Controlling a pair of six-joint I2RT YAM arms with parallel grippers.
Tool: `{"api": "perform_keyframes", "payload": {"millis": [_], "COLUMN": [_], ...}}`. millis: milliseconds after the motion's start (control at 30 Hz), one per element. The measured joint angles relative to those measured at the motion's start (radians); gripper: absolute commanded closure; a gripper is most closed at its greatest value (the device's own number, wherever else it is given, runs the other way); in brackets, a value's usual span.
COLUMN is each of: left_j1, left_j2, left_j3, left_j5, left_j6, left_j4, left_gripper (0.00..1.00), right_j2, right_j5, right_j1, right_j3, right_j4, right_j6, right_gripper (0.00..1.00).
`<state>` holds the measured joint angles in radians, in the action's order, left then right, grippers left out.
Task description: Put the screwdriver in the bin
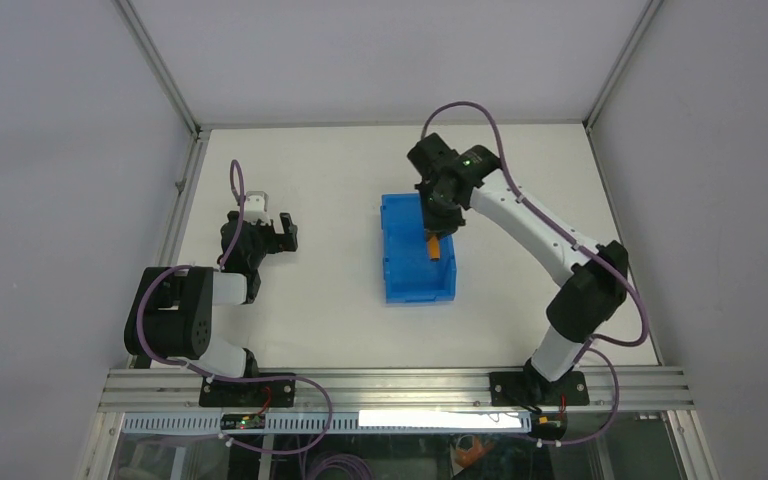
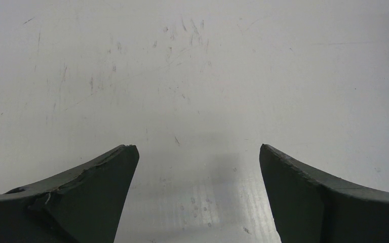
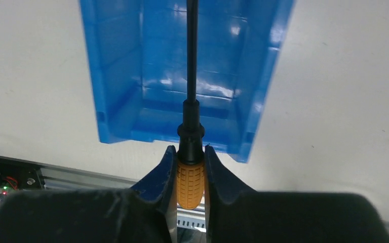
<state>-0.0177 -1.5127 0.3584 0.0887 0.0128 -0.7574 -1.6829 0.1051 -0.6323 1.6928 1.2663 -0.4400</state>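
Note:
The bright blue bin [image 1: 400, 275] lies in the middle of the white table, its long side running front to back. My right gripper [image 1: 438, 222] hovers over the bin's far half, shut on the screwdriver [image 1: 434, 247], whose orange handle pokes out below the fingers. In the right wrist view both fingers of the right gripper [image 3: 190, 152] press on the ribbed orange handle of the screwdriver [image 3: 190, 181]. Its black shaft points out over the bin [image 3: 116, 76] and its open inside. My left gripper [image 1: 285, 232] stands open at the left of the table, well away from the bin. The left gripper [image 2: 197, 149] has only bare table between its fingers.
An aluminium rail [image 1: 390, 385] runs along the near table edge, carrying both arm bases. Frame posts [image 1: 185, 160] and grey walls close in the table on the left, right and back. The right arm's purple cable [image 1: 500, 135] loops above its wrist.

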Motion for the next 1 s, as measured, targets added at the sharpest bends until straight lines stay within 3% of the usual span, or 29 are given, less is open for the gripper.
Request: {"api": "perform_keyframes", "payload": {"millis": [133, 433, 633, 933, 1000], "left_j1": [0.0, 0.0, 0.0, 0.0, 0.0], "left_j2": [0.0, 0.0, 0.0, 0.0, 0.0], "left_j3": [0.0, 0.0, 0.0, 0.0, 0.0], "left_j5": [0.0, 0.0, 0.0, 0.0, 0.0], "left_j6": [0.0, 0.0, 0.0, 0.0, 0.0], "left_j4": [0.0, 0.0, 0.0, 0.0, 0.0], "left_gripper": [0.01, 0.01, 0.01, 0.01, 0.01], "right_j2": [-0.076, -0.298, -0.293, -0.267, -0.232], "right_j5": [0.01, 0.084, 0.123, 0.175, 0.185], "right_j1": [-0.097, -0.139, -0.164, -0.177, -0.183], "right_j3": [-0.015, -0.164, -0.265, -0.272, -0.272], "right_j4": [-0.118, -0.317, -0.399, -0.423, -0.42], "right_j6": [-0.042, -0.116, -0.17, -0.194, -0.194], "right_gripper": [1.0, 0.99, 0.65, 0.59, 0.53]}}
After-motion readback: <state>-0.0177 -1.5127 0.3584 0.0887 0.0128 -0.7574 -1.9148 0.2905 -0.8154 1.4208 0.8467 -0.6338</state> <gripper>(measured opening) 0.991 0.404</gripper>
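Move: The right hand, still gripping the screwdriver by its handle, hangs high over the bin's right side; the bin's middle is about 5 cm to its left, 4 cm ahead and 15 cm below. Nothing else stands near it on the bare table. From the idle left hand the bin lies roughly 34 cm to the right, 6 cm back and about level in height. The right hand sinks some 16 cm and left 5 cm into the bin, opens partway, then rises 2 cm. ##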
